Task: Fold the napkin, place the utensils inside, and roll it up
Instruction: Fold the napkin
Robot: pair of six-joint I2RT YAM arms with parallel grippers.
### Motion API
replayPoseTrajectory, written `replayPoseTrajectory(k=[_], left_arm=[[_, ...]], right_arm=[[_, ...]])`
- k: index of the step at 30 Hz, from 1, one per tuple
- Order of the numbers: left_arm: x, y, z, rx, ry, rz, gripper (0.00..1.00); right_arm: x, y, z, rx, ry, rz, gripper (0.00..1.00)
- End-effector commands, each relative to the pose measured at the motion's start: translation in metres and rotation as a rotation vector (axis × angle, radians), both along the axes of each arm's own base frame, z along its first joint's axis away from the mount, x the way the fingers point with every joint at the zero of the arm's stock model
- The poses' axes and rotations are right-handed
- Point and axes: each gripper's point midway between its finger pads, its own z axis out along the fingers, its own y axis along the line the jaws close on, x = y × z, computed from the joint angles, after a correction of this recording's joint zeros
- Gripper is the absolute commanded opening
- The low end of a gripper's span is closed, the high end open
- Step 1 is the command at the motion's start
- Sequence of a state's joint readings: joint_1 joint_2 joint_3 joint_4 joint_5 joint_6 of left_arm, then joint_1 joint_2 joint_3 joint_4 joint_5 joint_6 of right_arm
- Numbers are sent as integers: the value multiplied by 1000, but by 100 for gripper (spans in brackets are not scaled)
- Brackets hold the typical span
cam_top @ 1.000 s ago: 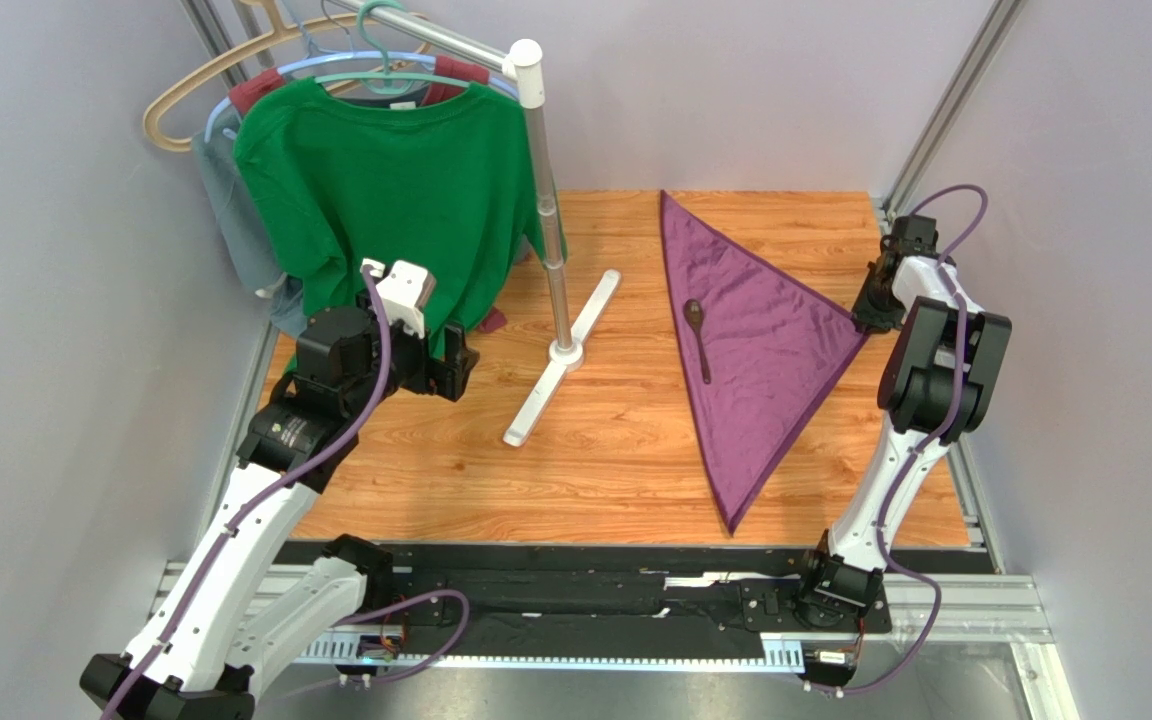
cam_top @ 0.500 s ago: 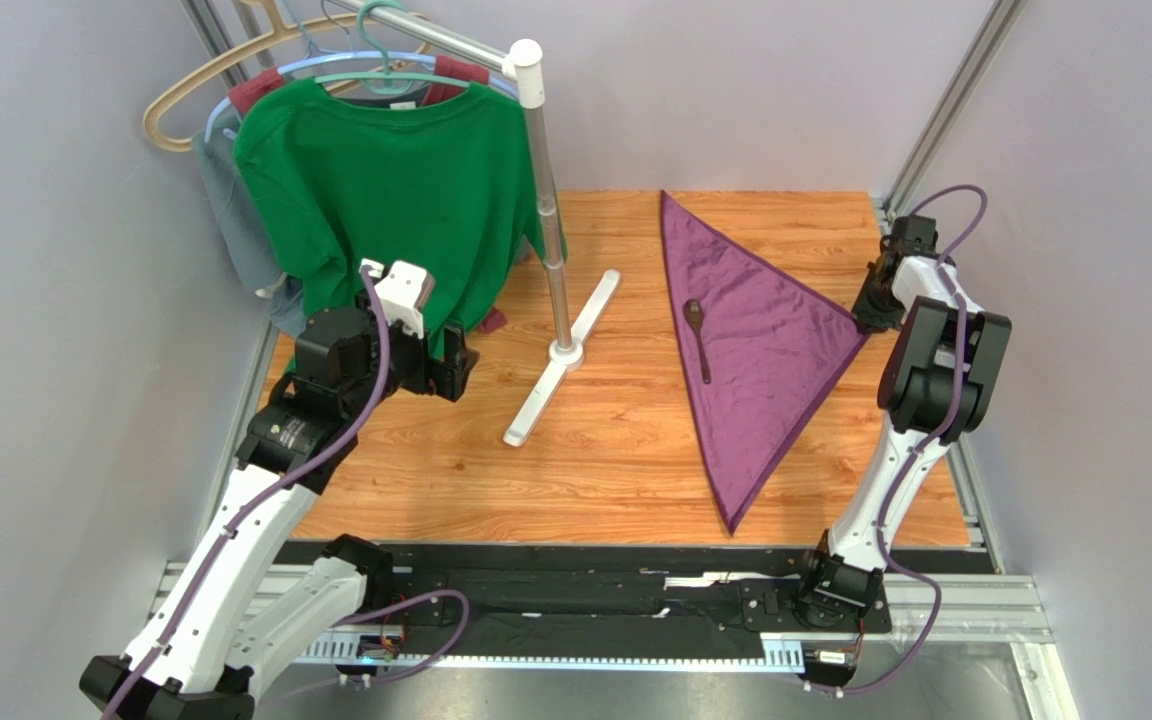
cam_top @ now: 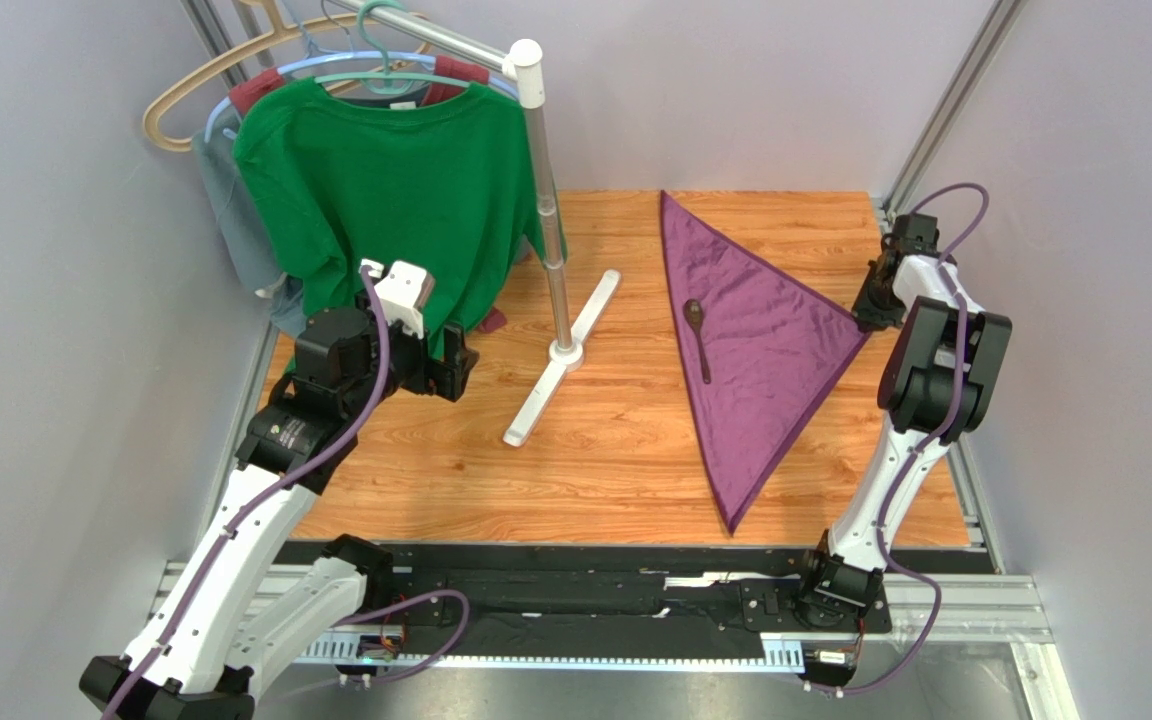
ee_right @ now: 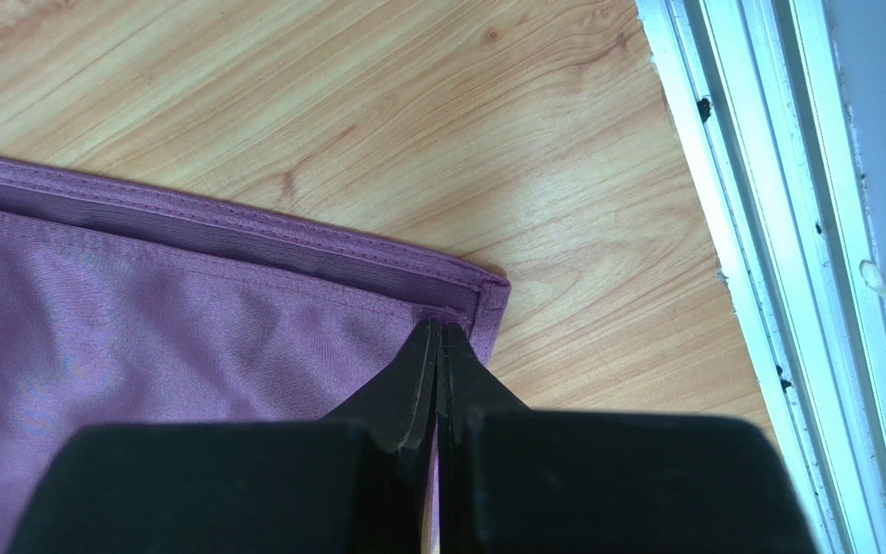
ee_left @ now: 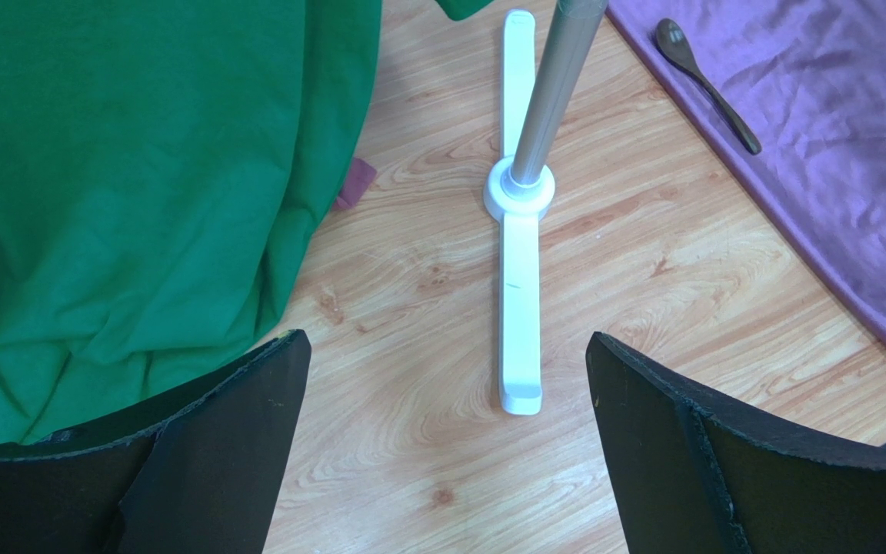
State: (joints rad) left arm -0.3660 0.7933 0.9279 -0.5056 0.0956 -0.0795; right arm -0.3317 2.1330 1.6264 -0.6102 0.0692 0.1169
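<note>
The dark purple napkin point(cam_top: 763, 345) lies flat on the wooden table, folded into a triangle with its point toward the right. A slim dark spoon point(cam_top: 699, 338) rests on its left part, bowl toward the back. My right gripper point(cam_top: 871, 315) is at the napkin's right corner; in the right wrist view its fingers point(ee_right: 413, 381) are pressed together on that corner of the napkin point(ee_right: 159, 335). My left gripper point(cam_top: 450, 360) hangs open over bare wood beside the green shirt, holding nothing. Its wrist view shows the napkin point(ee_left: 829, 139) and spoon point(ee_left: 708, 83) at the upper right.
A white rack foot point(cam_top: 560, 360) with a metal pole point(cam_top: 545, 165) stands left of the napkin. A green T-shirt point(cam_top: 387, 180) and other garments hang from it at the back left. A metal rail point(ee_right: 760, 231) edges the table just right of the napkin's corner.
The right gripper's fingers have closed on the napkin's right corner. Neither arm has visibly moved, and the napkin and spoon lie as before.
</note>
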Motion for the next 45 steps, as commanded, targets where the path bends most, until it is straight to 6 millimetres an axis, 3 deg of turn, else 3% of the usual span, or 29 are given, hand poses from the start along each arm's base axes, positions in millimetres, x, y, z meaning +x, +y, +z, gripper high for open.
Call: replayPoseTrajectory(k=[1,9,18,36,45], left_arm=[[0,2,7,-1,-32,0,99],[0,2,6,2,-30,0,99],[0,2,6,1,-31,0,99],[1,1,5,1,-28,-5,99],[0,0,6,-3,-28,-10,99]], right_arm=[[14,-11,28,-19,-80,-18,0],[13,-14,29,-2,-88,-2,2],[15,-12,21,76,-120,7,19],[13,-10,5,132,-110,26,21],[7,-12,3,111,-89,21,27]])
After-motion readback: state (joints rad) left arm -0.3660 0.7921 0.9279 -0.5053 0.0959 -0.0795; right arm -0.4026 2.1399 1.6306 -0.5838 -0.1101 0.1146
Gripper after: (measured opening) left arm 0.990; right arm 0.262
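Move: The right hand's shut tips are at the napkin's right corner, whose tip lies about 2 cm to their right, level, 1 cm below. The spoon lies roughly 28 cm left and 2 cm back; the napkin's far corner is some 35 cm left and 24 cm ahead, its near corner 22 cm left and 32 cm back. From the idle left hand, the right corner is about 62 cm right, 17 cm ahead and 25 cm below. The right hand shifts about 1 cm right, tilts some 10 degrees and parts its fingers a quarter around the corner. ##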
